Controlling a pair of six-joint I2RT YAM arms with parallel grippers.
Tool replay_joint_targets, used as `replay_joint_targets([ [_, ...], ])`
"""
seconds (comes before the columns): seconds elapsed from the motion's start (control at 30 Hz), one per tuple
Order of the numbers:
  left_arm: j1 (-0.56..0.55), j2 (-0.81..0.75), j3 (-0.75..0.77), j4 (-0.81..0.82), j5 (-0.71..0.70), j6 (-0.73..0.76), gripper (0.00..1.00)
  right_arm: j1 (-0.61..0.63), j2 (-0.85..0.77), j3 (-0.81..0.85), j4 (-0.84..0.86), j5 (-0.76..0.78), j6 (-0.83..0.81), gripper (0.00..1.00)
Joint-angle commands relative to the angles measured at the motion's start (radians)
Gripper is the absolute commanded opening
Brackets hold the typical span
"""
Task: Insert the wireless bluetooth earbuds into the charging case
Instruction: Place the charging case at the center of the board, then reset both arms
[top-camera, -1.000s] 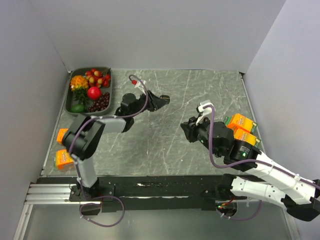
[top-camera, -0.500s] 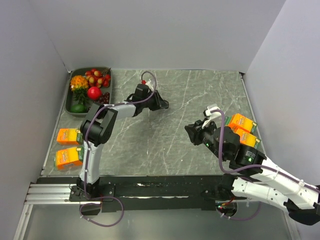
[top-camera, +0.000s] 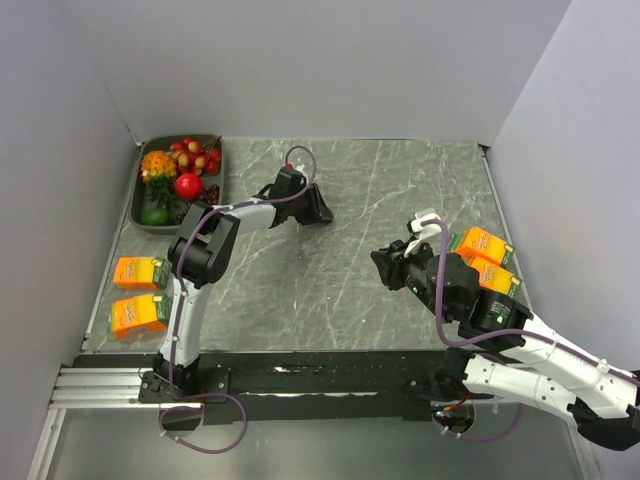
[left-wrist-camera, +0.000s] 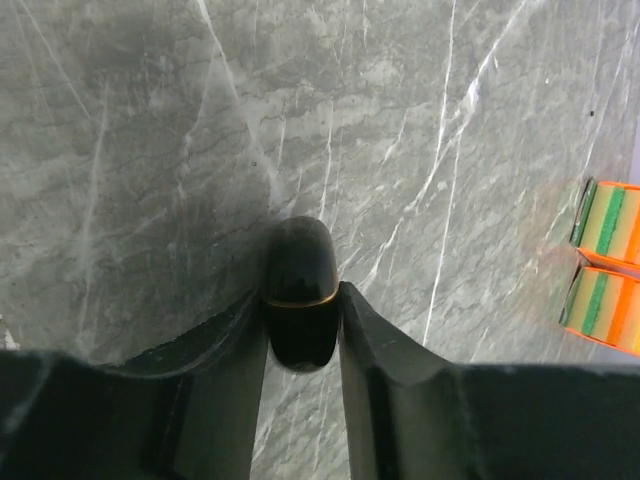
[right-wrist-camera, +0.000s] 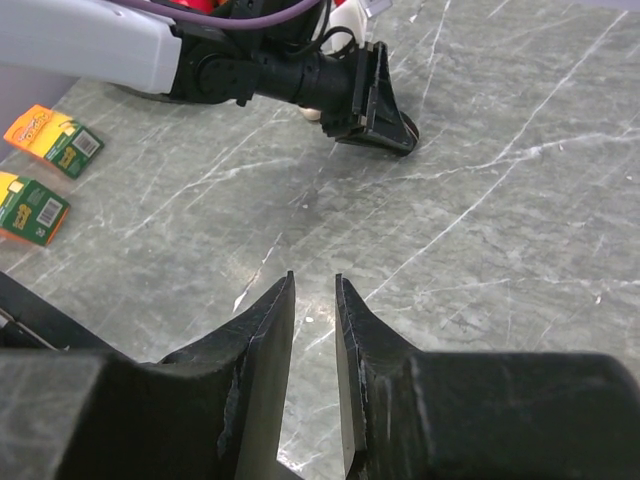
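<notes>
The charging case (left-wrist-camera: 298, 290), a glossy black pebble with a thin gold seam, stands on the grey marble table between the fingers of my left gripper (left-wrist-camera: 300, 292). Both fingers are at its sides, and the gripper is opening around it. In the top view the left gripper (top-camera: 325, 213) is stretched far out over the back middle of the table. In the right wrist view it shows sideways, low on the table (right-wrist-camera: 385, 105). My right gripper (top-camera: 383, 262) hovers at the right middle, and its jaws (right-wrist-camera: 313, 285) stand slightly open with nothing between them. The earbuds do not show in any view.
A dark tray (top-camera: 138, 195) of fruit sits at the back left. Two orange cartons (top-camera: 140, 272) lie at the left edge and two more (top-camera: 482, 245) at the right, beside my right arm. A tiny pale speck (right-wrist-camera: 308, 320) lies under the right gripper.
My left arm has stretched out, and its gripper has shifted slightly right and down to the table with the case. My right gripper has drawn back a little to the right.
</notes>
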Motion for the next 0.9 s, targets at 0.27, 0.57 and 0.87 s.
replay_joint_targets([
  [0.27, 0.000, -0.037, -0.047, -0.170, -0.112, 0.040, 0.66, -0.004, 0.001, 0.030, 0.006, 0.014, 0.001, 0.31],
  [0.57, 0.021, -0.170, -0.173, -0.215, -0.214, 0.055, 0.86, -0.004, -0.008, 0.021, 0.019, 0.010, 0.006, 0.32],
  [0.87, -0.051, -0.513, -0.336, -0.228, -0.515, 0.065, 0.96, -0.006, -0.016, 0.012, 0.047, 0.022, -0.011, 0.32],
])
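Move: The black charging case sits between the left hand's closed fingers, practically at the hand point and about 1 cm below it, already down on the board. A cream case lies some 10 cm to its left and about 1 cm farther out, under the arm; the fruit tray's middle is roughly 35 cm left and 8 cm farther out. From the right hand the charging case is about 26 cm ahead, 14 cm left and 26 cm below. The charging case is let go where it stands: the left fingers spread from their grip to nearly wide open while the hand at first stays almost still, rising about 1 cm. Then the hand draws off to the left and somewhat back, about 10 cm in all and speeding up, its left side tipping up and the wrist turning counter-clockwise, some 20 degrees altogether. ##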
